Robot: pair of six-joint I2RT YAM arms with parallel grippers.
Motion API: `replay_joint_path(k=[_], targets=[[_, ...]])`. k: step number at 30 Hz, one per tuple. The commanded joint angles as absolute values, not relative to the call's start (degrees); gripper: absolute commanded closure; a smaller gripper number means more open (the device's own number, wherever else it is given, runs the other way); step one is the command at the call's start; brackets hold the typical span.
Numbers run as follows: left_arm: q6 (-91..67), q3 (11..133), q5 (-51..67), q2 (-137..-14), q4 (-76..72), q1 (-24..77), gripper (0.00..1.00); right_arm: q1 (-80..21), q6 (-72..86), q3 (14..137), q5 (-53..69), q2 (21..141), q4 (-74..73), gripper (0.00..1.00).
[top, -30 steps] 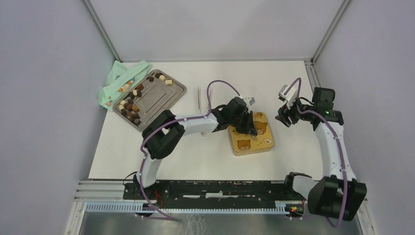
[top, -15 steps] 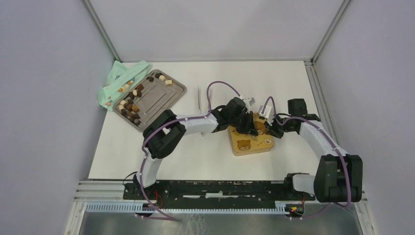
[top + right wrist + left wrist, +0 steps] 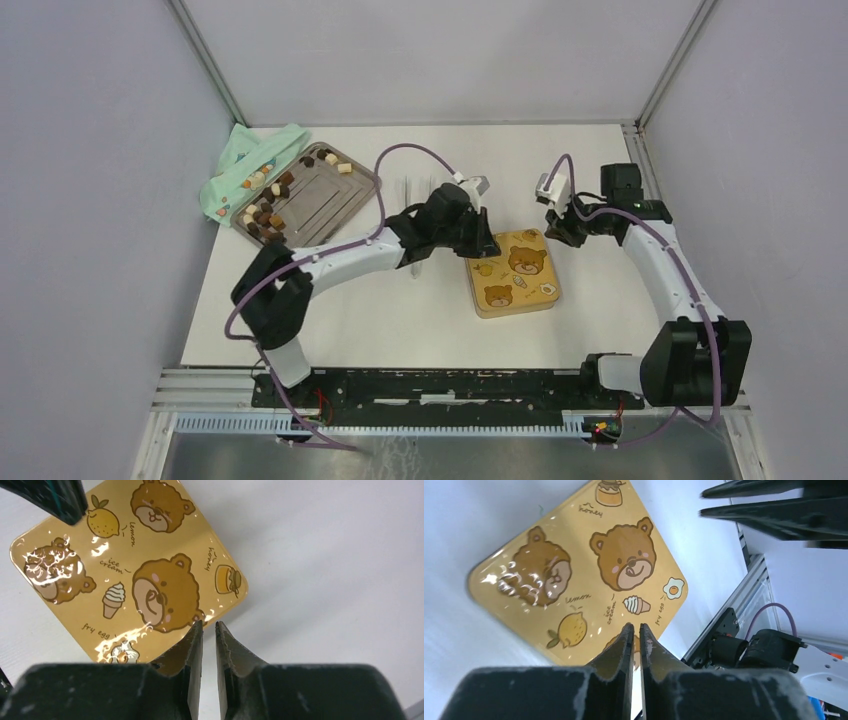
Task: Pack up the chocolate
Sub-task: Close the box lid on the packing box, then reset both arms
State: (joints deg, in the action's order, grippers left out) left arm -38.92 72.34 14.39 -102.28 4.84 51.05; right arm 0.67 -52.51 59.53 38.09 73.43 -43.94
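The chocolate [image 3: 265, 212] is several small dark, light-brown and cream pieces on the left half of a metal tray [image 3: 325, 195], far from both grippers. A gold square tin [image 3: 512, 272] with bear pictures lies lid-on in the middle. My left gripper [image 3: 482, 240] hovers at the tin's far-left corner, its jaws drawn to a thin slit with nothing in them [image 3: 635, 625]. My right gripper [image 3: 556, 228] hangs just off the far-right corner, likewise nearly closed and empty [image 3: 209, 622]. Both wrist views look down on the tin [image 3: 589, 585] [image 3: 130, 575].
A mint-green bag [image 3: 240, 165] lies at the tray's far-left side with a few pieces on it. A thin white tool [image 3: 405, 195] rests between tray and tin. Grey walls enclose the white table, and the arms' rail runs along the near edge.
The left gripper has drawn back off the tin's top toward its far-left corner. The right gripper swung in to the tin's right edge, closed from wide, then lifted slightly away.
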Motion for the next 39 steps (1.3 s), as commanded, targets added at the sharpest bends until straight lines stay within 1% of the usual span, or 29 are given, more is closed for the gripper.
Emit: replay_joint_path(k=[1,4,8,11,13,15,16,17,18,19,20,21,23,25,26,28,31,33,34,35,36,39], targets=[[-36.39,66.14,9.42,-96.8,6.37,50.53,0.87,-3.43,-45.74,58.34,34.6,78.96,-38.93,0.8],[-38.71,62.53,12.18,-98.72,2.66,50.56,0.87,-5.35,-43.01,56.2,27.66,85.0,-36.3,0.81],[-40.48,61.35,15.08,-104.93,-0.65,50.64,0.88,-5.79,-41.53,55.52,20.43,91.9,-36.94,0.81],[-40.14,61.77,16.52,-107.77,-2.28,50.73,0.88,-5.26,-42.21,56.05,20.85,88.93,-37.85,0.8],[-38.39,62.21,14.43,-104.75,-0.84,50.77,0.88,-4.65,-42.44,58.26,21.37,84.5,-38.43,0.76],[-35.29,63.48,10.1,-99.43,2.76,50.68,0.87,-3.62,-42.85,61.86,21.51,79.95,-39.0,0.61],[-33.47,64.39,7.49,-96.24,4.62,50.71,0.85,-2.85,-42.89,63.96,21.54,77.72,-39.02,0.52],[-31.06,65.26,4.74,-92.88,6.78,50.71,0.79,-2.16,-42.91,65.83,21.7,75.96,-38.89,0.41],[-29.89,65.9,2.0,-89.09,7.96,50.76,0.73,-1.21,-41.98,68.01,21.76,73.76,-38.25,0.32],[-27.82,66.33,-0.61,-85.46,8.9,50.74,0.65,-0.4,-39.88,69.33,21.84,72.13,-36.9,0.21],[-26.5,66.43,-3.24,-81.51,9.42,50.69,0.54,1.59,-35.71,70.37,21.34,70.01,-34.65,0.04],[-25.54,66.18,-5.57,-77.82,9.63,50.71,0.44,2.75,-31.23,70.79,19.51,67.86,-31.53,0.02],[-24.04,65.61,-9.19,-70.44,10.06,50.66,0.24,2.99,-22.77,70.63,12.76,63.63,-26.43,0.02],[-22.7,66.01,-11.55,-64.82,11.91,50.61,0.13,2.99,-20.07,70.75,11.22,59.72,-24.21,0.02],[-22.13,66.58,-12.28,-62.58,13.29,50.61,0.11,2.99,-18.92,71.03,11.06,58.17,-23.6,0.02],[-21.05,68.68,-13.56,-59.25,17.32,50.62,0.1,2.99,-16.55,72.1,11.46,55.07,-22.89,0.02],[-20.48,72.09,-15.27,-55.97,23.82,50.63,0.1,2.99,-8.89,71.96,8.4,50.05,-19.84,0.02],[-20.52,73.18,-17.16,-53.54,26.89,50.65,0.09,2.99,-7.45,73.16,7.74,48.05,-19.95,0.02],[-20.79,73.47,-18.54,-52.56,28.71,50.63,0.07,2.99,-7.14,73.71,7.48,47.51,-20.41,0.02],[-21.23,73.66,-20.18,-51.48,29.8,50.6,0.02,2.99,-6.89,74.52,7.56,47.04,-21.12,0.02],[-21.55,73.73,-21.31,-50.5,30.55,50.6,0.01,2.99,-6.77,75.52,8.06,46.94,-22.21,0.02],[-21.78,73.61,-22.58,-47.72,31.55,50.62,0.0,2.99,-6.99,76.37,8.87,46.5,-23.12,0.02]])
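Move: The closed packing box lies close under the left hand: its middle is about 6 cm to the right, 2 cm ahead and 10 cm below. The tongs lie some 14 cm to the left of that hand and 12 cm ahead, and the chocolate tray about 40 cm left and 19 cm ahead. From the right hand the box is roughly 12 cm to the left, 2 cm back and 11 cm below. Both hands, nearly shut, first dip once more beside each other at the box, the left by about 6 cm and the right by 9. Then both withdraw high above the table, fingers spreading wide and tipping up some 40 degrees, the left climbing about 35 cm while sweeping left towards the tray, the right climbing nearly 40 cm and drawing off to the right as it turns clockwise. ##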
